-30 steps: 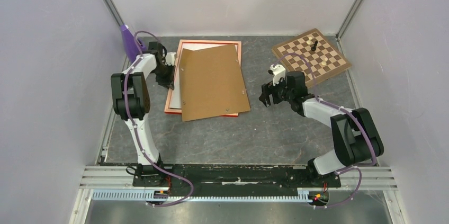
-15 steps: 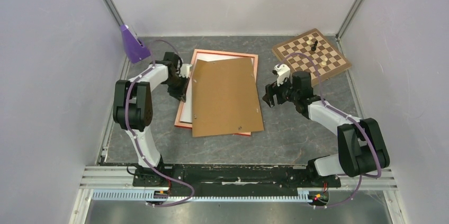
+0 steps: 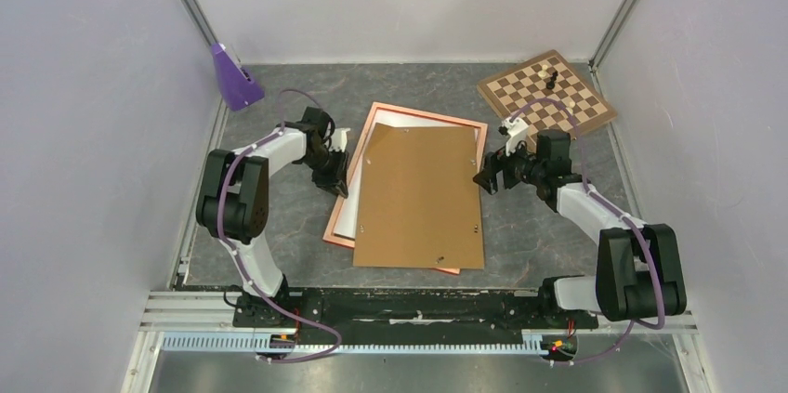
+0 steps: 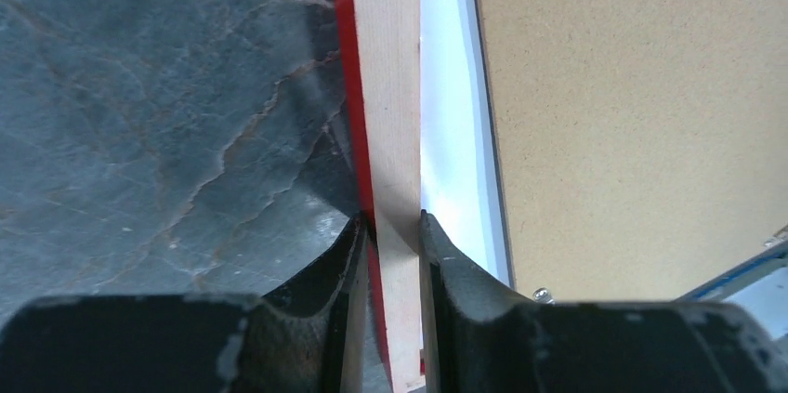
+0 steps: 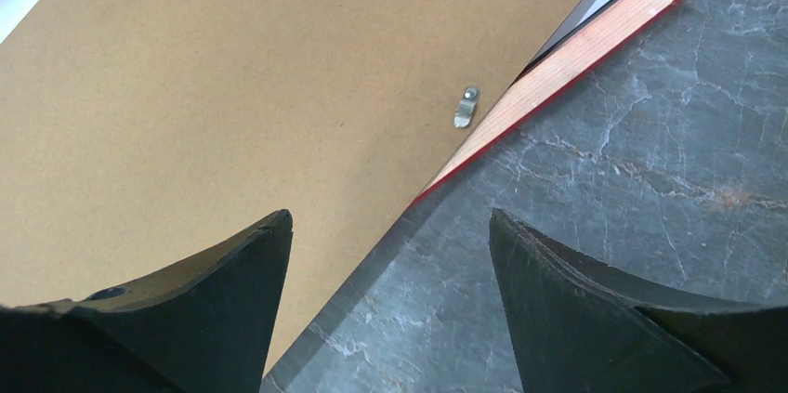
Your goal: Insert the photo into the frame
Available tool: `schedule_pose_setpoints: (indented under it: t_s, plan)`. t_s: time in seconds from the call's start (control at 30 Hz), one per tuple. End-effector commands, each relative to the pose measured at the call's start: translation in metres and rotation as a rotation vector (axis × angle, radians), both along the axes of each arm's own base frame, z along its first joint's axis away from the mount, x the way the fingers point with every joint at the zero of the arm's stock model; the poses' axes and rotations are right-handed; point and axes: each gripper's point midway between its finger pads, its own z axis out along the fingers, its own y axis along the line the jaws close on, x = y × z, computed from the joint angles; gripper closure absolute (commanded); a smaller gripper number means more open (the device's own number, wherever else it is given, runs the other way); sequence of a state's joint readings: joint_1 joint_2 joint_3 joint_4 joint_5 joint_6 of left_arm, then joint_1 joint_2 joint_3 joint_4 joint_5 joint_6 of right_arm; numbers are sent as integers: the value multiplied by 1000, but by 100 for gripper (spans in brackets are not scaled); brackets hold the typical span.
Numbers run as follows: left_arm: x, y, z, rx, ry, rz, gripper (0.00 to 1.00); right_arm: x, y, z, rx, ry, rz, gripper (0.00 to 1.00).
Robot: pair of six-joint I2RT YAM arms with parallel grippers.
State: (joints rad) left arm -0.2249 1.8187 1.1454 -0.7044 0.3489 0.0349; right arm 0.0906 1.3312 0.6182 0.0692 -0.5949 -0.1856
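The orange-red frame (image 3: 430, 113) lies slightly turned in the middle of the table. A brown backing board (image 3: 418, 198) rests loosely on top of it. Between the two, a white strip shows, the photo's (image 3: 348, 218) plain back; its picture side is hidden. My left gripper (image 3: 336, 175) is shut on the frame's left rail (image 4: 386, 86), one finger on each side (image 4: 390, 221). My right gripper (image 3: 490, 175) is open at the board's right edge. It straddles that edge (image 5: 388, 216) and holds nothing. A small metal clip (image 5: 465, 107) sits near the frame's corner (image 5: 595, 40).
A chessboard (image 3: 581, 112) with a few pieces lies at the back right, just behind my right arm. A purple object (image 3: 232, 77) stands at the back left by the wall. White walls close in the dark stone table (image 3: 558, 244) on three sides.
The left gripper has dragged the frame, with board and photo on it, rightward and nearer, turning it clockwise. The right gripper has backed off to the right, staying beside the board's edge.
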Motion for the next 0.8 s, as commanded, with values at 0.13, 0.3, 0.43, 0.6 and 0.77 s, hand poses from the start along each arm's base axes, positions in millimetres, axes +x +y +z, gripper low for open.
schedule_pose_setpoints:
  t_s: [0.13,0.3,0.43,0.6,0.77]
  plan:
    - [-19,-53,9,-195,97,131,98,-20,-4,-6,27,19,93,19]
    - [-25,-63,15,-228,60,130,77,-25,-10,-17,33,65,87,19]
    - [-16,-60,33,-224,-27,121,51,-28,-11,-23,24,77,86,19]
    - [8,-60,70,-231,-193,92,28,-25,-23,-28,1,82,45,19]
    - [45,-65,93,-226,-312,48,22,-26,-30,-35,-23,109,27,19]
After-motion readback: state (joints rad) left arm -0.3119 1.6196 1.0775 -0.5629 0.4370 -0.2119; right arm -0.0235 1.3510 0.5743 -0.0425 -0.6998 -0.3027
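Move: My left hand still has the frame's left bar pinched; the frame's middle lies some 20 cm to its right and 2 cm ahead, with the backing board on top, middle about 22 cm right and 1 cm back. From my open right hand, the board's middle is about 16 cm left, 5 cm back and 7 cm below, its right edge nearly under the fingertips. A metal clip sits roughly 5 cm ahead and 1 cm left, the frame's middle 19 cm left and 2 cm back. I keep my left-hand grip on the bar and drag the frame about 5 cm right and some 3 cm back, swinging it slightly counter-clockwise. Then I open those fingers, let go and lift about 6 cm, drifting forward. My right hand, wide open throughout, sinks about 3 cm towards the board's right edge while easing back and right. ##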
